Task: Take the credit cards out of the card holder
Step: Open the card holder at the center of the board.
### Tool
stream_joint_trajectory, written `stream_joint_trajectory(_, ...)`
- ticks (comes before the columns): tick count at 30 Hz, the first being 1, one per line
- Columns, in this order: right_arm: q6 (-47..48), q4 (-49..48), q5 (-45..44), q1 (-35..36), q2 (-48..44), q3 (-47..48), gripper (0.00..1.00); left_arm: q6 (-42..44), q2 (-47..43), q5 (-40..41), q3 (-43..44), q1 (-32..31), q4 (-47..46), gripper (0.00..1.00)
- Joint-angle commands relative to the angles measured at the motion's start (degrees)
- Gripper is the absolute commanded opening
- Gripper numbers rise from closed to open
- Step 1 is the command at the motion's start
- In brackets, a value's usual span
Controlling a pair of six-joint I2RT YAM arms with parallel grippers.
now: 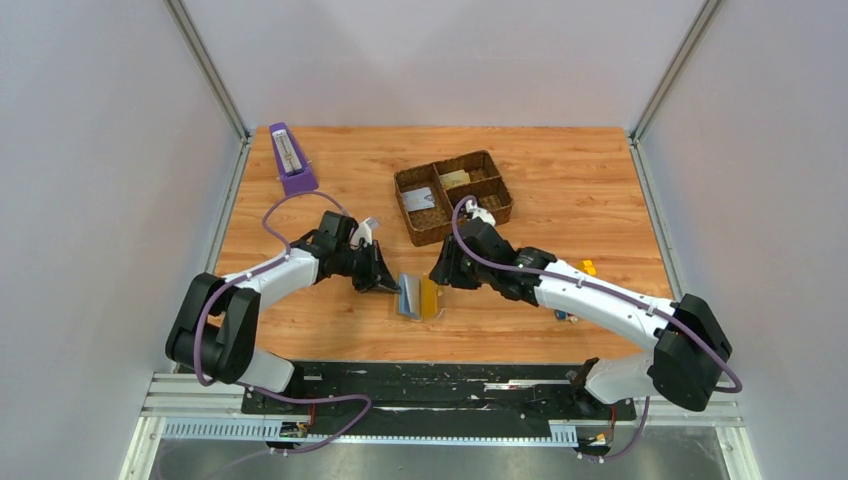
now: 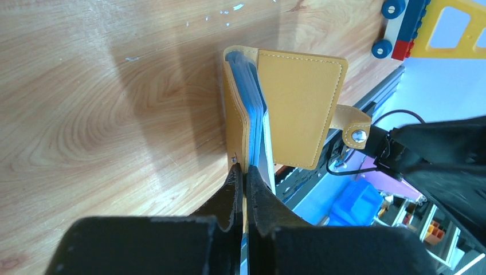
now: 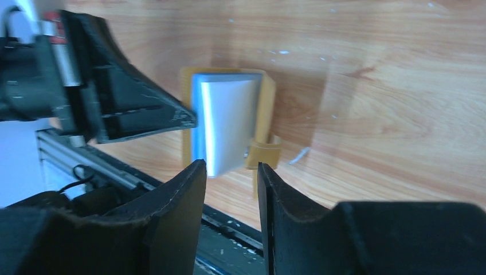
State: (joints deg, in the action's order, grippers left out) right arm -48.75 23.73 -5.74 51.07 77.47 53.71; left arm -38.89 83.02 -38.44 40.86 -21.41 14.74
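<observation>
The card holder [image 1: 420, 297] stands half open on the wood table, mustard-yellow outside with blue-grey pockets inside. My left gripper [image 1: 392, 286] is shut on the edge of its left yellow cover [image 2: 235, 123], with the fingertips pinching the cover's lower edge. The yellow snap tab [image 2: 352, 123] hangs off the other cover. In the right wrist view a pale silvery-blue leaf or card [image 3: 226, 117] faces me inside the holder; I cannot tell which. My right gripper [image 3: 232, 166] is open and empty just short of its lower edge, beside the tab [image 3: 263, 153]. In the top view the right gripper [image 1: 441, 272] is at the holder's right side.
A brown woven compartment tray [image 1: 490, 160] stands behind the holder with a grey card [image 1: 420, 198] and a pale card [image 1: 455, 178] in it. A purple metronome-shaped object [image 1: 290, 158] stands at the back left. A toy of coloured bricks [image 2: 404, 26] lies under the right arm.
</observation>
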Motion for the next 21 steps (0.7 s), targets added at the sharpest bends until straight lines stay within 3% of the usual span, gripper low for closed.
stream_joint_trajectory(1,-0.4,-0.8,3.4,0.4,0.1,5.0,0.4,0.3,-2.0,0.5,1.1,-0.4,1.8,0.0)
stream_joint_trajectory(15,0.2,-10.0,13.9,0.8,12.2,7.0,0.42,-1.3,-2.0,1.2,1.0,-1.0,2.8,0.0)
stream_joint_trajectory(21,0.1,-10.5,13.8,0.8,16.0,6.1,0.42,-1.5,-3.1,0.7,1.2,-1.1,2.8,0.0)
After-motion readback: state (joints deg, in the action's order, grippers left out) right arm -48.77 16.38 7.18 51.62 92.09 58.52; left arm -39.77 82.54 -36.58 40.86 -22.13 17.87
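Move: From the right gripper, open over the card holder's outer cover, the card stack lies about 7 cm to the left, 1 cm back and 6 cm below. The open cover flap stands some 2 cm to the left, 2 cm back and 7 cm down; the basket is roughly 24 cm ahead and 2 cm to the right, 8 cm lower. For the shut left gripper, pinching the holder's left edge, the stack is some 3 cm to the right, 1 cm back and 2 cm down. Swing the open right gripper about 6 cm to the left over the cover flap to the card stack, rising some 2.5 cm at first and then sinking about 6 cm, tipping the fingers some 10 degrees steeper and turning them slightly counter-clockwise. Leave its fingers parted. Meanwhile keep the left gripper pinched on the holder's left edge, easing barely 1 cm back and down. ##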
